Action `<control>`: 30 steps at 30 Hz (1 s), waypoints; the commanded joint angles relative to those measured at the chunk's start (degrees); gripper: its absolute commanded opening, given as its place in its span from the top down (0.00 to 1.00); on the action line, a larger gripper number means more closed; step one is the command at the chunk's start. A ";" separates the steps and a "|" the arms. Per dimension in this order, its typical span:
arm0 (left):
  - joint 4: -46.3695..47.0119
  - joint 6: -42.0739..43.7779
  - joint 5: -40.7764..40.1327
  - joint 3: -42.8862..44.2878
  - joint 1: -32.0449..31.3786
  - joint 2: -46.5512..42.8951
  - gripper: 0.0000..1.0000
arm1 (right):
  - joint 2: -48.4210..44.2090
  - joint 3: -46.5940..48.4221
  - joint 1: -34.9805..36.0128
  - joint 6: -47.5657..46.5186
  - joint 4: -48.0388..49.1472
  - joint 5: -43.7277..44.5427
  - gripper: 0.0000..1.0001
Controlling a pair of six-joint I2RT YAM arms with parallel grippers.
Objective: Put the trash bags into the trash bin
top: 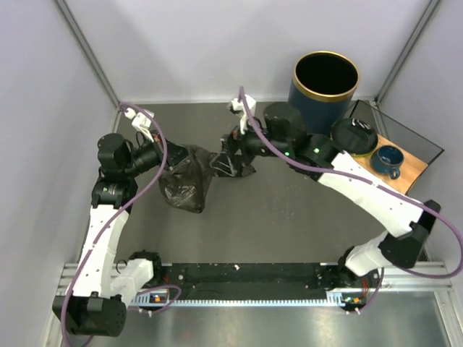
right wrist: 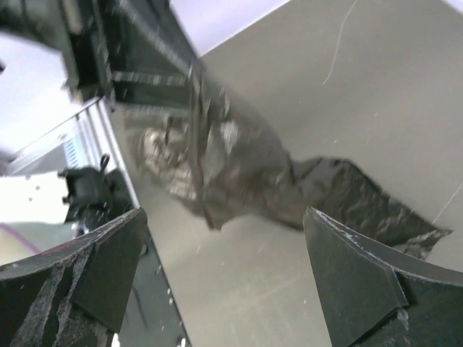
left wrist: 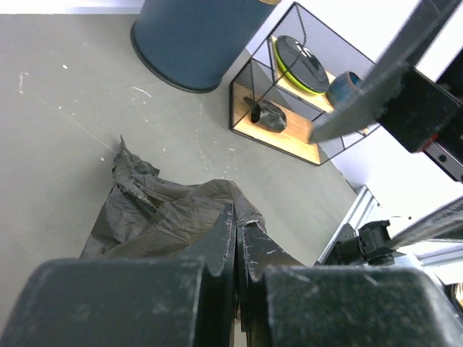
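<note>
The black glossy trash bag (top: 187,186) hangs crumpled above the grey table, left of centre, with a flap stretching right. My left gripper (top: 171,160) is shut on the bag's upper edge. In the left wrist view its jaws (left wrist: 241,220) pinch a fold of the film, and the rest of the bag (left wrist: 155,210) spreads beyond them. My right gripper (top: 227,160) hovers over the bag's right flap, open and holding nothing. In the blurred right wrist view, the bag (right wrist: 246,170) lies past the wide-apart fingers (right wrist: 108,267). The navy, gold-rimmed trash bin (top: 325,85) stands upright at the back right.
A black wire shelf (top: 405,155) with a wooden board stands right of the bin. It holds a round black roll (top: 354,135) and a small blue mug (top: 388,160). White walls enclose the table on three sides. The arms' base rail (top: 239,278) runs along the near edge.
</note>
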 commanded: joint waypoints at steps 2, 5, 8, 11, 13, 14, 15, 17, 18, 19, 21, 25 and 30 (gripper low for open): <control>1.08 0.15 -0.79 3.11 -2.70 0.05 1.00 | 8.58 8.78 4.40 0.94 -1.87 10.18 0.09; 0.38 0.85 -0.96 3.73 -4.01 0.31 1.00 | 11.31 11.07 6.07 -1.25 -1.86 12.80 0.07; 0.12 1.46 0.17 4.17 -4.28 0.31 1.00 | 13.16 11.25 6.25 -3.53 -2.21 15.79 0.07; -0.59 1.47 0.88 4.26 -4.28 0.40 1.00 | 13.34 10.46 6.17 -5.21 -2.04 14.49 0.13; -0.50 1.73 2.02 4.17 -4.46 0.58 1.00 | 13.25 10.11 6.17 -5.13 -2.22 13.07 0.42; -0.50 2.25 2.20 4.26 -4.37 0.66 1.00 | 12.73 9.76 6.17 -5.47 -2.13 13.34 0.59; -0.67 2.87 1.85 4.34 -4.37 0.58 1.00 | 12.20 9.23 6.08 -5.74 -2.39 13.34 0.77; -2.42 7.14 -0.43 5.48 -4.11 0.84 0.96 | 10.28 8.53 5.12 -5.66 -2.66 13.17 1.00; -5.57 8.31 -2.52 7.66 -3.93 1.01 0.90 | 9.65 8.18 4.59 -5.22 -2.74 12.99 1.00; -6.73 8.67 -5.68 8.55 -3.06 1.19 0.78 | 8.95 7.83 3.02 -4.87 -3.01 13.34 1.00; -5.95 9.29 -4.57 9.18 -0.69 1.19 0.43 | 7.02 7.30 0.73 -2.85 -2.92 12.20 1.00; 3.76 2.10 -0.10 4.01 4.50 -2.49 0.16 | 4.56 6.77 -5.16 -0.03 -3.01 11.05 1.00; 15.82 -11.61 5.35 -7.66 7.41 -9.61 0.10 | 2.09 5.19 -8.69 2.34 -2.83 12.46 1.00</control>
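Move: The trash bag hangs from the shut left fingers, its middle some 3 cm right of them, 4 cm back and 10 cm below. From the open right hand the bag's middle is about 6 cm left, 1 cm back and 10 cm below. The left gripper sits about 8 cm left of the right hand and 3 cm ahead; the trash bin stands roughly 25 cm ahead of the right hand, 25 cm to its right and 12 cm lower. Reach the open right gripper down about 6 cm and left 5 cm, slightly forward, onto the bag below the left fingers, and pinch it shut. Meanwhile keep the left hold with a small drift right, then open wide, let go and ease left about 5 cm. Draw the right hand off right and forward towards the bin, some 9 cm right, rising, turning clockwise about 15 degrees. ##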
